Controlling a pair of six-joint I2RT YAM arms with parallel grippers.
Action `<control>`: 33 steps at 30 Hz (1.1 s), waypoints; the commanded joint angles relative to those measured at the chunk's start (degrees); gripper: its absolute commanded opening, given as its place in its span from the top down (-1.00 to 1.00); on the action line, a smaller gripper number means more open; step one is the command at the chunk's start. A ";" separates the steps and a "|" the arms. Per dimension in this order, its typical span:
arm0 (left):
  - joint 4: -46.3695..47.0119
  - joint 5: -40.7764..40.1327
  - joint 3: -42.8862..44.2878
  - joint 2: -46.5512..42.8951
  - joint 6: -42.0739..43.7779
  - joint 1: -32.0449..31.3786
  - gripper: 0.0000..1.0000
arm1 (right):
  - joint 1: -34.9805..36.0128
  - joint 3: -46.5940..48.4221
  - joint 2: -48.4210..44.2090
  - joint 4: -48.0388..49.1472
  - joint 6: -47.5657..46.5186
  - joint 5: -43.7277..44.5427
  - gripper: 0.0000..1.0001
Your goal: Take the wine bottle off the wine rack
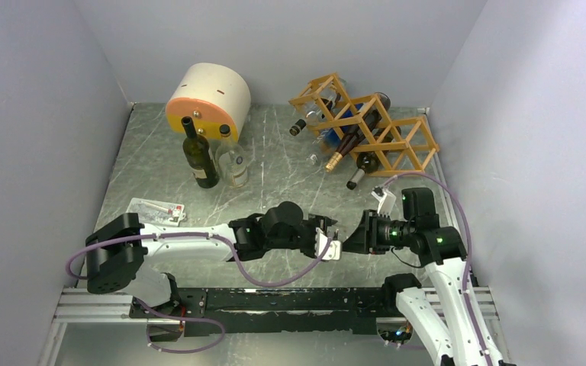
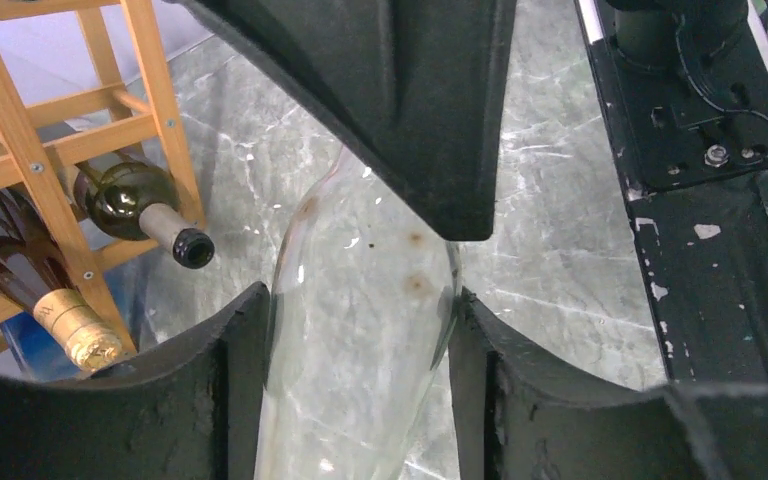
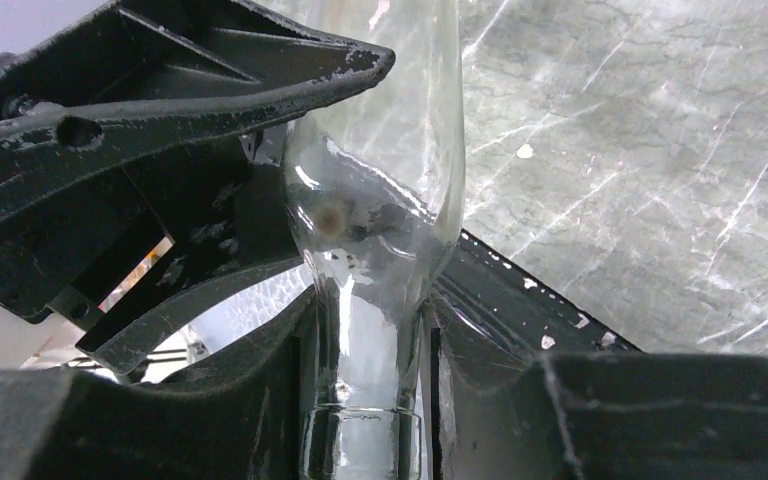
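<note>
A clear glass wine bottle (image 2: 360,300) hangs level above the marble floor, held between both arms, off the rack. My left gripper (image 2: 360,390) is shut on its wide body, both pads touching the glass. My right gripper (image 3: 370,370) is shut on the bottle's neck (image 3: 365,330). In the top view the two grippers meet front centre, left (image 1: 333,239) and right (image 1: 355,238), and the clear bottle hardly shows. The wine rack (image 1: 424,131), an orange-tan wooden lattice, stands at the back right with several bottles in its cells.
A cream and orange cylinder (image 1: 208,99) lies at the back left, with a dark green bottle (image 1: 201,156) and a small clear bottle (image 1: 233,162) upright before it. A plastic packet (image 1: 156,210) lies front left. The black rail (image 1: 275,301) runs along the near edge.
</note>
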 commanded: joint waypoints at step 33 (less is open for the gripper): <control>6.56 -6.18 5.80 -7.39 -27.82 25.96 0.86 | 0.68 20.78 -2.79 2.23 6.83 27.34 -1.00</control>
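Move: The wine bottle's middle lies about 8 cm left, 5 cm ahead and 6 cm below the right gripper, which still holds its neck; the left gripper already grips its shoulder. Of the two bottles standing on the table, the clear one is some 29 cm left of and 24 cm ahead of the left hand, and the dark one 10 cm left of that, both centred slightly below the hand. The rack is roughly 32 cm ahead, 14 cm right and 8 cm lower. Open the right gripper wide to let go of the neck, drawing it up about 12 cm, slightly forward and right, with its fingers tipping up and turning clockwise. Keep the left grip on the wine bottle; ease it forward, then sweep it faster forward and left towards the standing bottles, rising a little late on and swinging some 30 degrees counter-clockwise. ##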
